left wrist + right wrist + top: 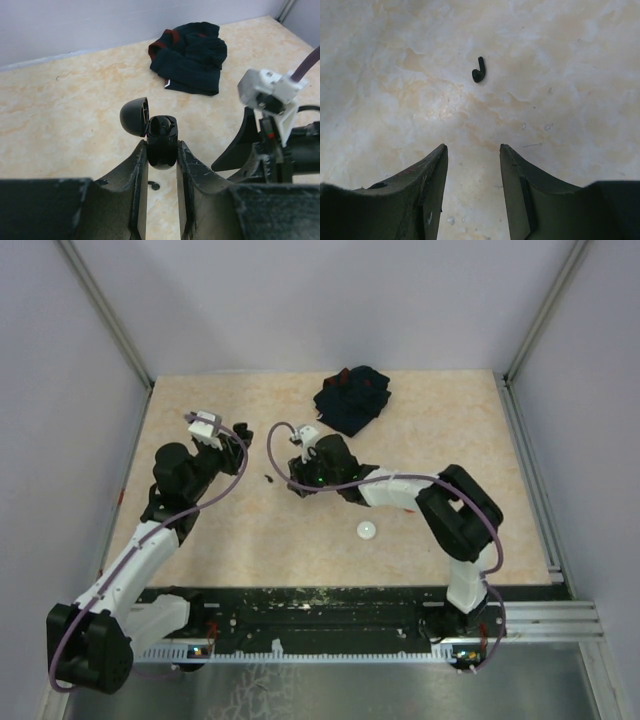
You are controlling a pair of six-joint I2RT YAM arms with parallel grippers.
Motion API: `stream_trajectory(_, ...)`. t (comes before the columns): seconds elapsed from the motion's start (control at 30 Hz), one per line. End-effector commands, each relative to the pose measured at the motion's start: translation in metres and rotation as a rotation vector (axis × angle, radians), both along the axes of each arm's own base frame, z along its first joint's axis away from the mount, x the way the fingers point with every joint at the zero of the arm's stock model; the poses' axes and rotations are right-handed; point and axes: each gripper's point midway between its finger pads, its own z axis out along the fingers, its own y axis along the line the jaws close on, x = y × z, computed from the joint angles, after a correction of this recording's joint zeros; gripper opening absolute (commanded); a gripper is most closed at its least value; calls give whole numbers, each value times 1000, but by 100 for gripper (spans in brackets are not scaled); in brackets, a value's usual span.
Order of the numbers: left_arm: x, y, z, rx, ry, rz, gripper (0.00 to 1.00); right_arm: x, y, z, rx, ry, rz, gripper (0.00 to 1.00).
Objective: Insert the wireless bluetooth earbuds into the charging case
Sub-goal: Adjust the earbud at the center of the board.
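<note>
My left gripper (162,146) is shut on a black charging case (163,150), which it holds upright above the table. The case's round lid (134,116) is flipped open to the left, and something dark sits in the cavity (164,125). A tiny black earbud (478,71) lies loose on the table (270,479), seen far below the case between the left fingers (154,186). My right gripper (472,147) hangs open and empty just short of that earbud, with its fingers either side of bare table.
A crumpled dark navy cloth (352,398) lies at the back of the table. A white round puck (367,531) rests near the front, under the right arm. The right arm's wrist camera mount (270,90) sits close to the right of the left gripper.
</note>
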Motion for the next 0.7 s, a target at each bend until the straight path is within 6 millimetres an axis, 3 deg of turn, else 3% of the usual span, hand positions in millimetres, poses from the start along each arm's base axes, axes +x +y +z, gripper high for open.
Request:
stream_trajectory(0.0, 4, 12, 21, -10, -35, 56, 0, 27, 41, 19, 108, -137, -9, 46)
stream_trajectory(0.3, 3, 10, 22, -16, -41, 38, 0, 43, 78, -21, 112, -139, 8, 44)
stream_trajectory(0.67, 4, 7, 20, -25, -36, 22, 0, 50, 98, -50, 78, -106, 32, 42)
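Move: The black earbud lies on the table about 9 cm to the right hand's left, 6 cm ahead and some 9 cm below it. From that same hand, the open black charging case, held up in the left fingers, is roughly 13 cm left, 3 cm ahead and 16 cm higher, and the white case is about 18 cm right and 10 cm back, down on the table. From the left hand the earbud is some 5 cm ahead, 4 cm right and 23 cm down. Nothing is touched yet: the right hand heads for the black earbud, going left about 8 cm with a drop of some 6 cm, most of it early, then levelling off and carrying on left and forward just above the table. The fingers stay part-open and aimed down and left-forward at the earbud, while the left hand keeps holding the black charging case nearly still. ##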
